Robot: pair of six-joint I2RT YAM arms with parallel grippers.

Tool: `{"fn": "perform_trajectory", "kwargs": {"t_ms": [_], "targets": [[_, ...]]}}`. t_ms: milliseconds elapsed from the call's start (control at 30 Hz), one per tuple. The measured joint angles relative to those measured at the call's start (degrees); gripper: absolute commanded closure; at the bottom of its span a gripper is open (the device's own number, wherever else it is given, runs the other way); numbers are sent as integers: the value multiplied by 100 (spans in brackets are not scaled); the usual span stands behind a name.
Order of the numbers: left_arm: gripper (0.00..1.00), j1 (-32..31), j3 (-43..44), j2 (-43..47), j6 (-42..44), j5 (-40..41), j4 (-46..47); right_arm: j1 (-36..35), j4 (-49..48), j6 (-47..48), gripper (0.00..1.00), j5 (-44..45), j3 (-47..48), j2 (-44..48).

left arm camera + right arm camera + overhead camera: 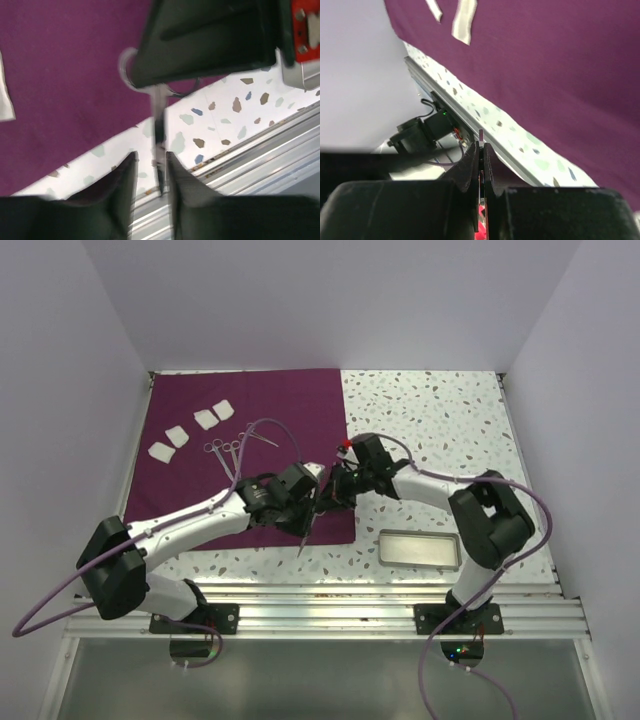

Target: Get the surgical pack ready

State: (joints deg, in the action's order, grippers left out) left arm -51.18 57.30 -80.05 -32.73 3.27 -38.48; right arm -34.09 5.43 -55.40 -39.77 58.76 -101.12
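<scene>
The plum-purple cloth [290, 400] lies flat over the table's left half. Several white gauze pads [215, 413] and three silver scissor-like instruments [225, 450] rest on its far part. A fourth instrument [158, 125] hangs in the air over the cloth's near right corner. My right gripper [481, 146] is shut on its handle end, and a thin metal edge shows between the pads. My left gripper [150, 155] stands open around the blade, fingers apart from it. The steel tray [420, 548] sits bare on the speckled table, near right.
The two grippers meet closely above the cloth's [560, 65] near right corner. Aluminium rails [320, 600] run along the table's near edge. White walls close in the left, back and right sides.
</scene>
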Motion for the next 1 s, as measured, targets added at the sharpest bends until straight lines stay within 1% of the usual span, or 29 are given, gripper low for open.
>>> {"fn": "perform_trajectory", "kwargs": {"t_ms": [33,100,167,267,467,600,667,733,833,1000], "targets": [[43,74,26,0,74,-39,-2,31,0,-17,100,63,-122,92],[33,411,116,9,149,-153,11,170,55,-55,100,186,-426,372],[29,855,214,31,264,-229,11,450,199,-70,100,339,-732,765],[28,1401,385,52,468,-243,7,1034,573,-42,100,660,-1069,1545],[26,1840,455,42,822,-330,70,2439,1508,101,100,1528,-1735,3781],[26,2354,452,39,990,-505,151,3324,2422,44,100,2059,-2192,4780],[26,2594,452,39,1023,-595,210,3720,2824,-44,100,2201,-2380,5058],[26,2776,452,39,1086,-667,271,4070,3202,-96,100,2402,-2435,5130],[26,2817,428,37,1132,-782,372,4450,3563,-96,100,2660,-2439,5119],[26,2817,293,37,1158,-885,446,4811,3635,-101,100,2688,-2686,4922]]}}
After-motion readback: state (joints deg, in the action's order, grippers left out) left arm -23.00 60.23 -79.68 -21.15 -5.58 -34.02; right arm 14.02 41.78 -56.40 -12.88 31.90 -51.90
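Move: The right hand, already gripping the scissors by the rings, is taking them to the metal tray, whose middle lies about 23 cm to its right, 7 cm back and 9 cm below; the cloth's near corner is on that way, 8 cm right and 5 cm back. For the left hand, just letting the scissors go, the nearer white strip lies some 11 cm ahead, 9 cm left and 10 cm below. The second strip is about 10 cm left of that one, and the nearest scissors on the cloth 27 cm ahead and 19 cm left of the hand. The right hand keeps the scissors pinched and sweeps them some 32 cm to the right to the tray, arching up about 5 cm on the way, then sinking below its starting height and easing back a little, while the wrist swings roughly 65 degrees clockwise to lay the blades leftward along the tray. The left hand goes on opening wide, comes free of the scissors and travels about 15 cm forward and left, rising a little, until it hovers over the nearer white strip and starts to settle. ##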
